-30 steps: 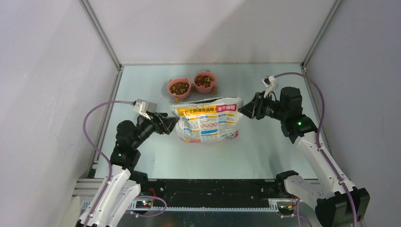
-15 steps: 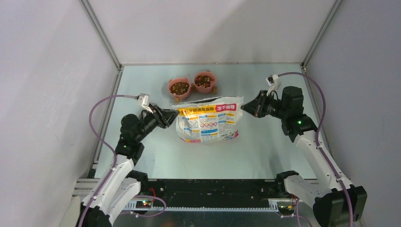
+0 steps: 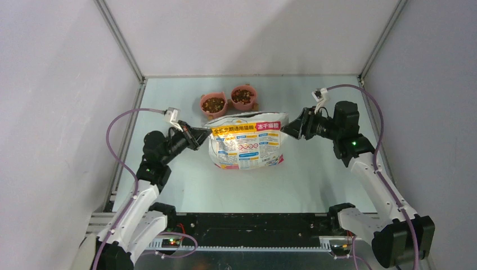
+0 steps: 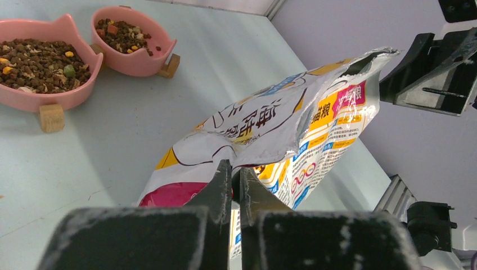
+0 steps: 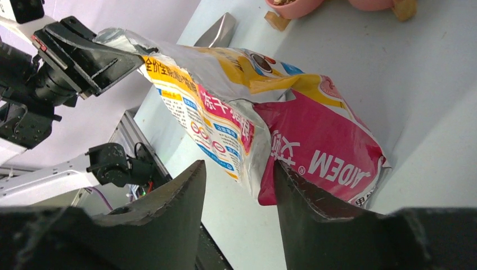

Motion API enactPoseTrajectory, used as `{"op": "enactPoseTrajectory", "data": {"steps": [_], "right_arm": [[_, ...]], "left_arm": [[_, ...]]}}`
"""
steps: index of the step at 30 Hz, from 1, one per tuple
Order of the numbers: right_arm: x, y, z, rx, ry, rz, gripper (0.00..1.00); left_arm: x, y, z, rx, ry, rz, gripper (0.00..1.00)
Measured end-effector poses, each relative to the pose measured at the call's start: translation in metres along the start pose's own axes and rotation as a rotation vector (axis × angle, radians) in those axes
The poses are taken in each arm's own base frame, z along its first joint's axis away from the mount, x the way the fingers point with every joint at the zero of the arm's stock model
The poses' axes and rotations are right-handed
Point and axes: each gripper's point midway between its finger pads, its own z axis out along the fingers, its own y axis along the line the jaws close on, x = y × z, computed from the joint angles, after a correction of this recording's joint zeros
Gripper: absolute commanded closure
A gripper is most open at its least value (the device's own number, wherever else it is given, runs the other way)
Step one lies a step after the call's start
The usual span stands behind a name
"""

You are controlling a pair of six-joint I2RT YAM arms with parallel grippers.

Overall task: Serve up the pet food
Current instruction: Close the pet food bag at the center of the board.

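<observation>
The pet food (image 3: pixel 214 104) is brown kibble that fills two pink cat-shaped bowls (image 3: pixel 243 96) at the back; it also shows in the left wrist view (image 4: pixel 34 56). The printed bag (image 3: pixel 246 143) stands in front of the bowls with its top raised. My left gripper (image 3: pixel 201 135) is shut on the bag's upper left edge (image 4: pixel 235 169). My right gripper (image 3: pixel 288 128) is open, and in the right wrist view (image 5: pixel 239 171) the bag's right corner (image 5: pixel 261 169) hangs between its spread fingers, near one of them.
Each bowl rests on small wooden blocks (image 4: pixel 52 118). A grey metal shape (image 5: pixel 216 31) lies behind the bag near the bowls. Frame posts and grey walls close in the table (image 3: pixel 315 180) on the left, right and back.
My left gripper has pulled back and up with the bag's left edge, and the bag's top has risen. My right gripper has edged left to the bag's right corner, still open.
</observation>
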Motion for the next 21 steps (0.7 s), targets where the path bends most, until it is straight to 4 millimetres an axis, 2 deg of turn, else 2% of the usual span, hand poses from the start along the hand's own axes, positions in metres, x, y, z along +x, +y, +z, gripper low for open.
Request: {"op": "enactPoseTrajectory", "data": {"steps": [2, 6, 8, 9, 10, 15, 21], "right_arm": [[0.003, 0.001, 0.003, -0.009, 0.013, 0.0, 0.5], [0.009, -0.001, 0.013, -0.019, 0.039, 0.009, 0.6], [0.011, -0.005, 0.02, -0.01, 0.045, 0.018, 0.76], [0.011, -0.006, 0.022, -0.004, 0.043, 0.021, 0.93], [0.009, -0.008, 0.023, 0.003, 0.036, 0.025, 0.98], [0.003, -0.014, 0.021, 0.03, 0.004, 0.075, 1.0], [0.0, -0.02, 0.004, 0.041, -0.005, 0.205, 1.0]], "left_arm": [[0.0, 0.0, 0.0, 0.0, 0.0, -0.001, 1.0], [-0.001, -0.001, 0.0, 0.006, 0.007, -0.002, 1.0], [-0.002, -0.001, 0.001, 0.008, 0.015, -0.006, 1.0], [-0.003, -0.001, 0.002, 0.008, 0.021, -0.009, 1.0], [-0.004, -0.001, 0.003, 0.006, 0.03, -0.013, 1.0], [-0.008, -0.004, 0.003, 0.001, 0.083, -0.026, 1.0], [-0.005, -0.024, -0.004, 0.06, 0.172, -0.053, 1.0]]}}
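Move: The left gripper already pinches the left corner of the bag's mouth. The right corner is about 1 cm to the left of the half-open right gripper, 2 cm ahead and 2 cm below it; from the left gripper it is some 23 cm right, 2 cm ahead and about level. The left bowl stands straight ahead of the left gripper, about 12 cm out and 20 cm down; the right bowl is 10 cm right of that bowl and 3 cm farther out. Ease the right gripper about 2 cm down, forward and left onto the right corner of the bag's mouth and pinch it shut there, then draw it some 2.5 cm to the right, tipping the fingers down about 10 degrees. Keep the left pinch, lifting that corner about 2 cm and at the end letting it come slightly back and right. ##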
